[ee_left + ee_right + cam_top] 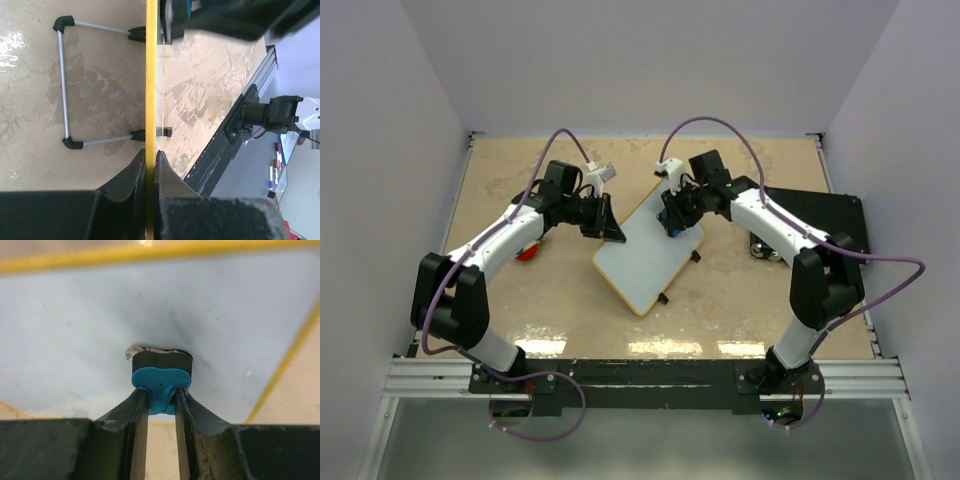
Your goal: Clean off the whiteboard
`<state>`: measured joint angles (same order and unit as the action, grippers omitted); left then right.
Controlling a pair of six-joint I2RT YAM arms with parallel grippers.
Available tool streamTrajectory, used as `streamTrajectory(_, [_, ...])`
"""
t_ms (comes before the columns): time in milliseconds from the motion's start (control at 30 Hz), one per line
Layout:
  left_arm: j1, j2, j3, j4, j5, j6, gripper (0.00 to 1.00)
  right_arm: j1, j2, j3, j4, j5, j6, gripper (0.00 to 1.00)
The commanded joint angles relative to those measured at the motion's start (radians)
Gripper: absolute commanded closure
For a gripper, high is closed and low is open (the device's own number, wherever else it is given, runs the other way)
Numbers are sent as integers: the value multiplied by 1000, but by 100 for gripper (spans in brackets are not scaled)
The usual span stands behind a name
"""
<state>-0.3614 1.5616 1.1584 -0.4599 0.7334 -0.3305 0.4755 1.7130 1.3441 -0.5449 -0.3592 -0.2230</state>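
Observation:
The whiteboard [645, 265], white with a thin yellow frame, lies at an angle in the middle of the table, and its surface looks wiped. My left gripper [610, 230] is shut on the board's left edge. In the left wrist view the yellow frame [151, 75] runs straight between the pinching jaws of that gripper [151, 156]. My right gripper [675, 222] is shut on a blue eraser [161, 379]. The eraser's dark felt pad presses on the whiteboard [90, 315] near its far corner.
A black rectangular case [825, 215] lies at the right, with small silvery items [765, 250] beside it. A red object [527, 252] sits under my left arm. A grey wire stand [64, 85] juts from the board's back. White walls enclose the table.

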Motion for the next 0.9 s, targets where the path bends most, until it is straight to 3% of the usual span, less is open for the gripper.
streamTrajectory(0, [10, -5, -28, 89, -25, 11, 100, -61, 8, 92, 207, -58, 25, 100])
streamTrajectory(233, [10, -12, -32, 90, -31, 13, 100, -66, 119, 193, 264, -96, 160, 100])
streamTrajectory(467, [10, -31, -51, 93, -37, 16, 100, -32, 22, -21, 269, -80, 119, 100])
streamTrajectory(800, [9, -12, -42, 95, -35, 13, 100, 264, -87, -89, 283, 29, 125, 100])
streamTrajectory(867, [7, -14, -35, 87, -40, 21, 100, 273, -84, -111, 280, 54, 123, 100])
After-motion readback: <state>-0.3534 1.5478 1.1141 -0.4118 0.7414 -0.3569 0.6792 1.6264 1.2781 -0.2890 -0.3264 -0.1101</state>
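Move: The right hand already holds the blue eraser at the whiteboard. The board's raised yellow edge beside the left gripper lies about 11 cm to its left, 2 cm back and 4 cm higher; the left fingertips are some 13 cm left, 3 cm back and 4 cm up. The board's middle is roughly 5 cm left, 5 cm back and 3 cm down. From the left hand, that edge spot is about 2 cm right and 1 cm forward, level. The right hand sweeps the eraser about 7 cm forward, then 10 cm back and leftward along the board. ##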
